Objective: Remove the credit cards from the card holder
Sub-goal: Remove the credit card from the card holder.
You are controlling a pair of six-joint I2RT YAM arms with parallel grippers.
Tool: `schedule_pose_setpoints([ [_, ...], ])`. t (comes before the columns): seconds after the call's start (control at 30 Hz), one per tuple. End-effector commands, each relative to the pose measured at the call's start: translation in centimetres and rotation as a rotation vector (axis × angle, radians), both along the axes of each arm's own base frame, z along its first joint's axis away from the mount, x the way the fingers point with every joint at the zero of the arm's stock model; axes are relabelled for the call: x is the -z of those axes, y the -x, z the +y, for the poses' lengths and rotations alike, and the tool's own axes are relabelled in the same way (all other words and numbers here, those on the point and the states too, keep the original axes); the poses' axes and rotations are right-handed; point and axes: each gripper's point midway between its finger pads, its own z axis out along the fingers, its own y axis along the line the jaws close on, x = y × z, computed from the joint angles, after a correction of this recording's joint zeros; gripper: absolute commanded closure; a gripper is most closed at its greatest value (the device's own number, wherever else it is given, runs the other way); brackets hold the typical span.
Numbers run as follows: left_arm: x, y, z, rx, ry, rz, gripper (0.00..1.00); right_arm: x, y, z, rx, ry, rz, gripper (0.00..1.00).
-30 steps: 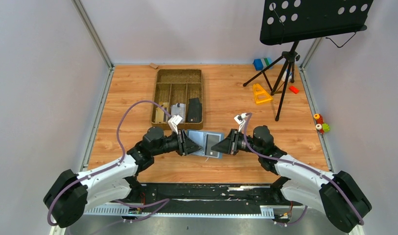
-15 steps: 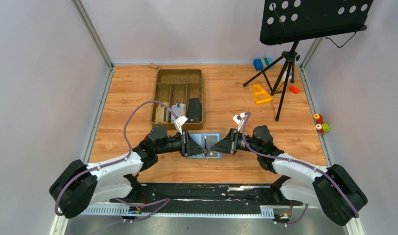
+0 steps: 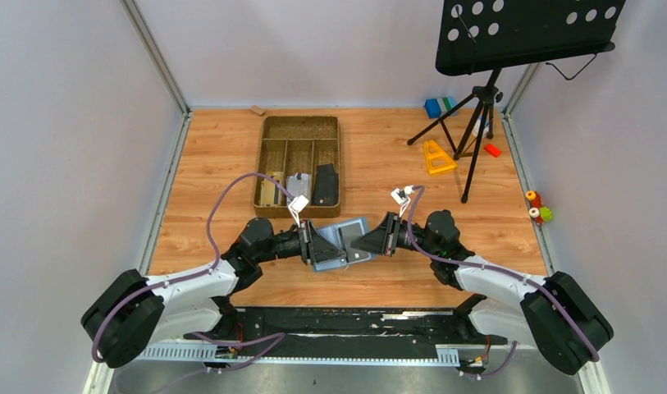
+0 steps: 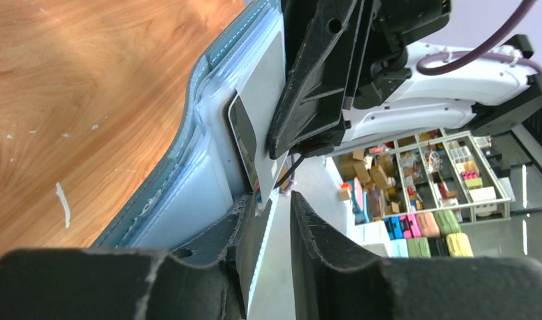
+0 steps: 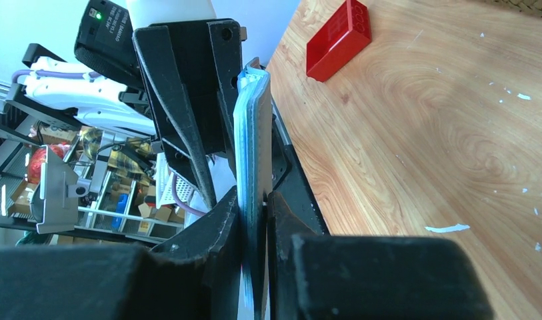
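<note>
The slate-blue card holder (image 3: 346, 239) hangs open well above the table between my two grippers. My right gripper (image 3: 371, 240) is shut on its right edge; in the right wrist view the holder (image 5: 255, 120) stands edge-on between the fingers of that gripper (image 5: 255, 193). My left gripper (image 3: 317, 244) is at the holder's left side. In the left wrist view a grey-white credit card (image 4: 260, 87) sticks out of a pale blue pocket of the holder (image 4: 188, 167). The card's edge runs between the fingers of my left gripper (image 4: 271, 200), which still stand apart.
A brown divided tray (image 3: 264, 164) holding a few flat items sits just behind the holder. A music stand's tripod (image 3: 477, 107), a yellow piece (image 3: 436, 156) and small blocks (image 3: 438, 107) stand at the back right. A red block (image 5: 338, 37) lies on the wood.
My left gripper has risen slightly at the holder's left side and its jaws have narrowed around a card. The holder has shifted slightly back and tilted. The right gripper keeps its grip.
</note>
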Motion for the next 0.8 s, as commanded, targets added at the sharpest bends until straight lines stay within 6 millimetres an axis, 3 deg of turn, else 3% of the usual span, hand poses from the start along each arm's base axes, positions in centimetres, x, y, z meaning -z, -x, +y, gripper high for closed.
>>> schedule_pose_setpoints([
  [0.0, -5.1, -1.3, 0.3, -0.09, 0.171, -0.134, 0.66, -1.1, 2.0, 0.4, -0.089, -0.046, -0.035, 1.0],
  [0.17, -5.2, -2.0, 0.9, -0.151, 0.187, -0.148, 0.62, -1.3, 2.1, 0.2, -0.07, -0.054, -0.042, 1.0],
  [0.37, -2.3, -3.2, 1.2, -0.214, 0.038, -0.105, 0.55, -1.6, 1.9, -0.1, -0.037, -0.05, -0.058, 1.0],
  [0.6, -1.7, -3.9, 2.3, -0.284, -0.018, -0.129, 0.5, -1.6, 1.7, -0.5, -0.004, -0.022, -0.081, 1.0],
  [0.77, -0.3, -4.4, 3.1, -0.311, -0.14, -0.147, 0.47, 0.0, 0.8, -1.2, 0.067, 0.09, -0.064, 1.0],
])
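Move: The credit card sits in its clear sleeve about 4 cm to the right of my left hand point and 2 cm ahead, roughly level in height; my right fingers already pinch the card holder there, its middle some 1 cm to the left of that hand point. The holder's middle is about 1 cm right of my left hand and 1 cm ahead. The tray lies some 20 cm ahead of my left hand, 12 cm to its left and 14 cm below. My left hand backs off from the credit card, going about 3 cm forward and 2 cm left while rising nearly 2 cm before easing slightly down; it swings about 15 degrees counter-clockwise and its fingers open from barely parted to about half. My right hand keeps its pinch on the card holder and carries it some 1.5 cm back, then about 1 cm right and down. ##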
